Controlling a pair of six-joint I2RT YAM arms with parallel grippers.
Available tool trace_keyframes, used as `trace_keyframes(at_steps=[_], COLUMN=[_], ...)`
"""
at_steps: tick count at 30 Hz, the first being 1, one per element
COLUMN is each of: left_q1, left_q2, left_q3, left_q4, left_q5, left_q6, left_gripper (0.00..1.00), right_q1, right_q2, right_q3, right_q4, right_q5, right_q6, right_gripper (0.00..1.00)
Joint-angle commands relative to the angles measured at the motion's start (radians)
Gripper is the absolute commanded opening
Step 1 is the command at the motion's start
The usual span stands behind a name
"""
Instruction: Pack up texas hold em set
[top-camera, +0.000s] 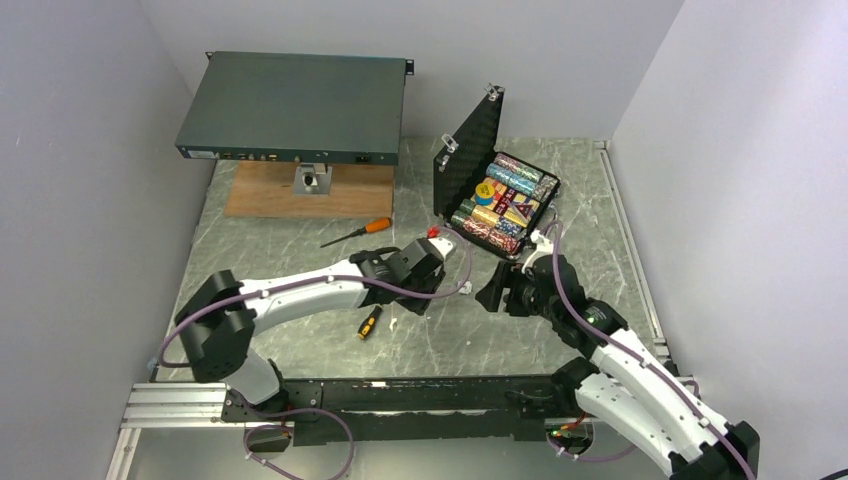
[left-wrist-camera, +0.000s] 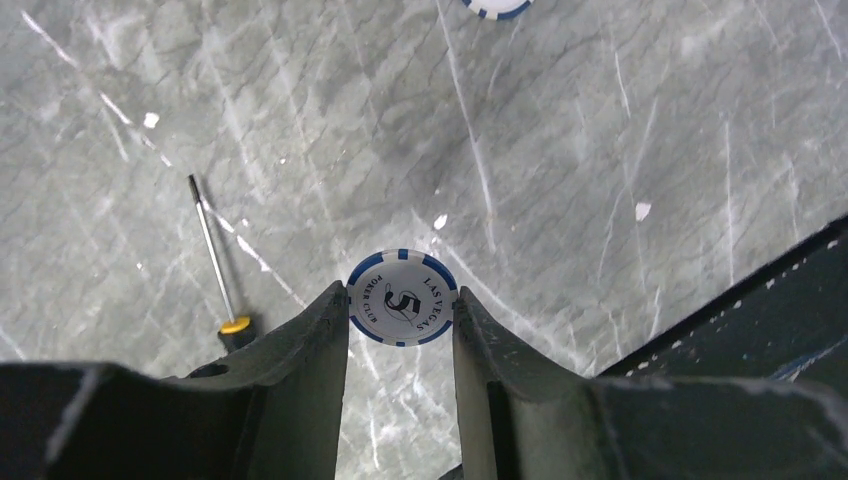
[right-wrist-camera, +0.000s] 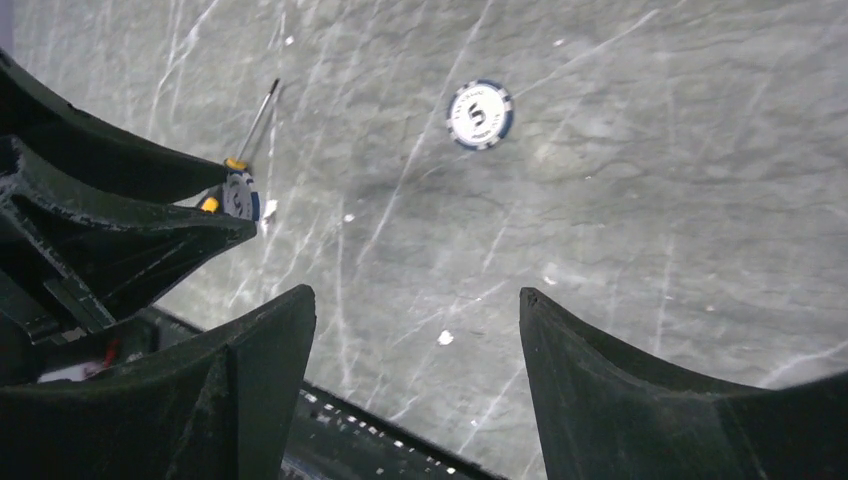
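Note:
The black hinged case (top-camera: 470, 150) stands open at the back right, with multicoloured chip rows (top-camera: 500, 200) and the card box inside. My left gripper (left-wrist-camera: 402, 300) is shut on a white-and-blue chip (left-wrist-camera: 402, 297), pinched edge to edge between the fingertips above the table. In the top view the left gripper (top-camera: 418, 296) hangs mid-table. The right gripper (right-wrist-camera: 418, 300) is open with nothing between its fingers; in the top view the right gripper (top-camera: 497, 292) sits just in front of the case. A loose chip (right-wrist-camera: 480, 114) lies flat on the table. A red fitting sits on the left arm.
One small screwdriver (top-camera: 370, 322) lies below the left arm and another screwdriver (top-camera: 358, 231) behind it. The big dark-green rack unit (top-camera: 290, 105) rests on a wooden board (top-camera: 300, 192) at the back left. The dark front rail (right-wrist-camera: 350, 420) runs along the near edge.

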Motion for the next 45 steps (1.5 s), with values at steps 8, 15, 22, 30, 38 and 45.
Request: trace_keyframes(at_steps=[8,15,22,30,38,45], left_q1=[-0.029,-0.064,-0.069,-0.071,-0.070,-0.071], left_q2=[-0.259,-0.333,-0.339,-0.299,-0.264,-0.245], left_q3=[-0.185,-0.237,-0.256,-0.243,-0.231,-0.219], left_q4=[0.162,0.175,0.181,0.174,0.176,0.182], left_q5=[-0.006,0.016,0.020,0.022,0.019,0.033], left_q6=[0.111,0.211,0.243,0.257,0.262,0.257], left_gripper=[0.00,0.00,0.00,0.00,0.00,0.00], right_q1=[-0.152,-0.141,-0.040,0.047,0.076,0.080], right_q2=[0.379,0.608,0.795,0.882,0.904,0.938], right_q3=[0.174,0.272,0.355,0.336,0.274,0.228], right_q4=[0.207,0.381,0.393,0.463,0.576,0.660], right_q5=[-0.590,-0.797,-0.835,-0.809,-0.854,-0.880], right_q6=[0.009,0.056,0.019,0.041,0.094,0.134], right_gripper=[0.78,0.75,0.66,0.56,0.46,0.39])
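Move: The left hand already holds a poker chip at its fingertips. From the right hand, still open and empty, that chip is about 14 cm to the left, 2 cm ahead and 3 cm lower. The chip left on the table lies roughly 6 cm ahead, 5 cm left and 10 cm below the right hand; the screwdriver handle is some 12 cm left of the left hand and 2 cm nearer the base, about 7 cm below it. Keeping its pinch on the chip's rim, the left hand draws back about 3 cm and slightly left, turning some 15 degrees clockwise; it rises about 3 cm, then sinks nearly all of that again. The right hand swings some 17 cm left to the chip, first edging forward and up, then back and down, turning counter-clockwise with its left side rising, and closes from three-quarters to under half open, fingers astride the chip. ##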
